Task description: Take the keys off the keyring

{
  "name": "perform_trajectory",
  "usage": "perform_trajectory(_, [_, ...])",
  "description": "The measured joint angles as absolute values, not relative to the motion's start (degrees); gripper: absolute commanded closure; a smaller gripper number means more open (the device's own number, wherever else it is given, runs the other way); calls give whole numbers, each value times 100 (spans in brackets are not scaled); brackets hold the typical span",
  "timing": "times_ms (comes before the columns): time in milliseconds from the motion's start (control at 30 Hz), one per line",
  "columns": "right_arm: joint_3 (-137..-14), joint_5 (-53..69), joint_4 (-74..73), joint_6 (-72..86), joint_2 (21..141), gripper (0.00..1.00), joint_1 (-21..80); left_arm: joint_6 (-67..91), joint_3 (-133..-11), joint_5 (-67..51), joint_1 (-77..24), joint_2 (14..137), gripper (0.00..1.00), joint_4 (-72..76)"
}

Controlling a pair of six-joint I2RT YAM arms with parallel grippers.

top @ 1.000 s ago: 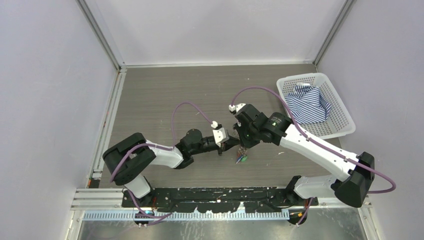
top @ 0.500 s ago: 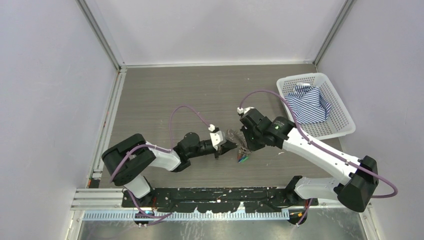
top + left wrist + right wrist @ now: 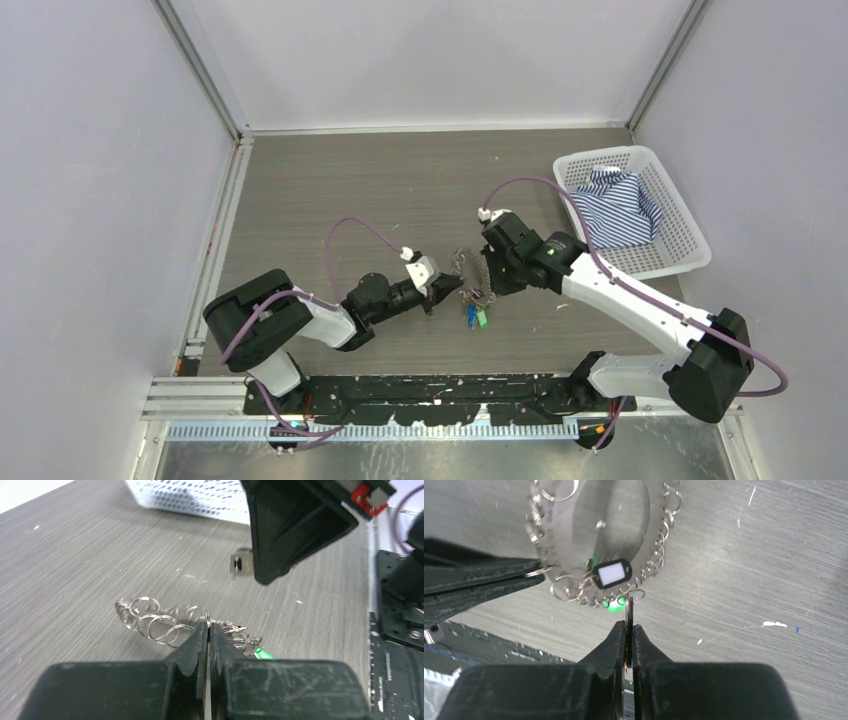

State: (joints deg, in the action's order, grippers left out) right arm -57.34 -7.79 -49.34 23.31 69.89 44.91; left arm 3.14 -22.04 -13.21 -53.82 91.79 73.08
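Observation:
The keyring (image 3: pixel 657 550) is a silvery hoop rimmed with several small split rings, lifted off the table between both grippers (image 3: pixel 468 270). My left gripper (image 3: pixel 207 624) is shut on one small ring of its rim; its fingers (image 3: pixel 484 577) come in from the left in the right wrist view. My right gripper (image 3: pixel 629 622) is shut on a thin dark key seen edge-on, hanging at the hoop's near rim. A green key head (image 3: pixel 614 605) and a black tag with a white label (image 3: pixel 611 573) dangle beside it. The green and blue keys (image 3: pixel 476 317) hang below the ring.
A white mesh basket (image 3: pixel 690 250) holding a striped blue shirt (image 3: pixel 615 205) stands at the back right. The grey wood-grain table is enclosed by pale walls on three sides. The arms' black base rail runs along the near edge.
My left gripper has shut on a small ring and drawn back left. My right gripper has come down a little, and the keyring now shows stretched between the two.

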Motion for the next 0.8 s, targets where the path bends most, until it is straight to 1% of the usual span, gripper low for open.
perform_trajectory(67, [-5688,-746,-4694,2368,7030,99,4226,421,-2110,-969,-5374,9146,100,7244])
perform_trajectory(167, [-5527,-701,-4211,2473,7072,99,3776,611,-2084,-283,-5334,8827,100,6702])
perform_trajectory(333, [-5196,-611,-3192,2722,7369,99,3122,803,-2410,952,-5170,7856,100,4847])
perform_trajectory(533, [-5054,-613,-2226,2936,8200,98,2659,947,-2794,1820,-4794,7459,100,3063])
perform_trajectory(733, [-4923,-582,-1581,3116,8630,89,2604,1138,-3011,2115,-4718,7461,99,1726])
perform_trajectory(767, [-4877,-578,-1514,3144,8646,85,2604,1164,-3065,2152,-4718,7461,95,1546])
perform_trajectory(800, [-4818,-567,-1441,3170,8661,80,2606,1188,-3127,2191,-4718,7459,87,1369])
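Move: The left fingers still pinch the ringed metal plate, its middle about 2 cm ahead, 2 cm right and 3 cm below them. Its keys hang 4 cm back, 3 cm right and 6 cm below. The bare table spot it goes to is some 10 cm ahead, 9 cm left and 8 cm down. The right hand, with a loose small ring, heads for clear table about 13 cm ahead, 2 cm right and 10 cm down; from it the plate is 3 cm ahead and 3 cm left. Leftward and forward, the left hand carries the pinched plate about 14 cm left and 7 cm ahead, sinking 5 cm late on, while swinging some 40 degrees counter-clockwise and tipping fingers down. The right hand draws away from the plate, going about 12 cm forward and 8 cm down over bare table, turning roughly 25 degrees clockwise and keeping the small ring pinched. ##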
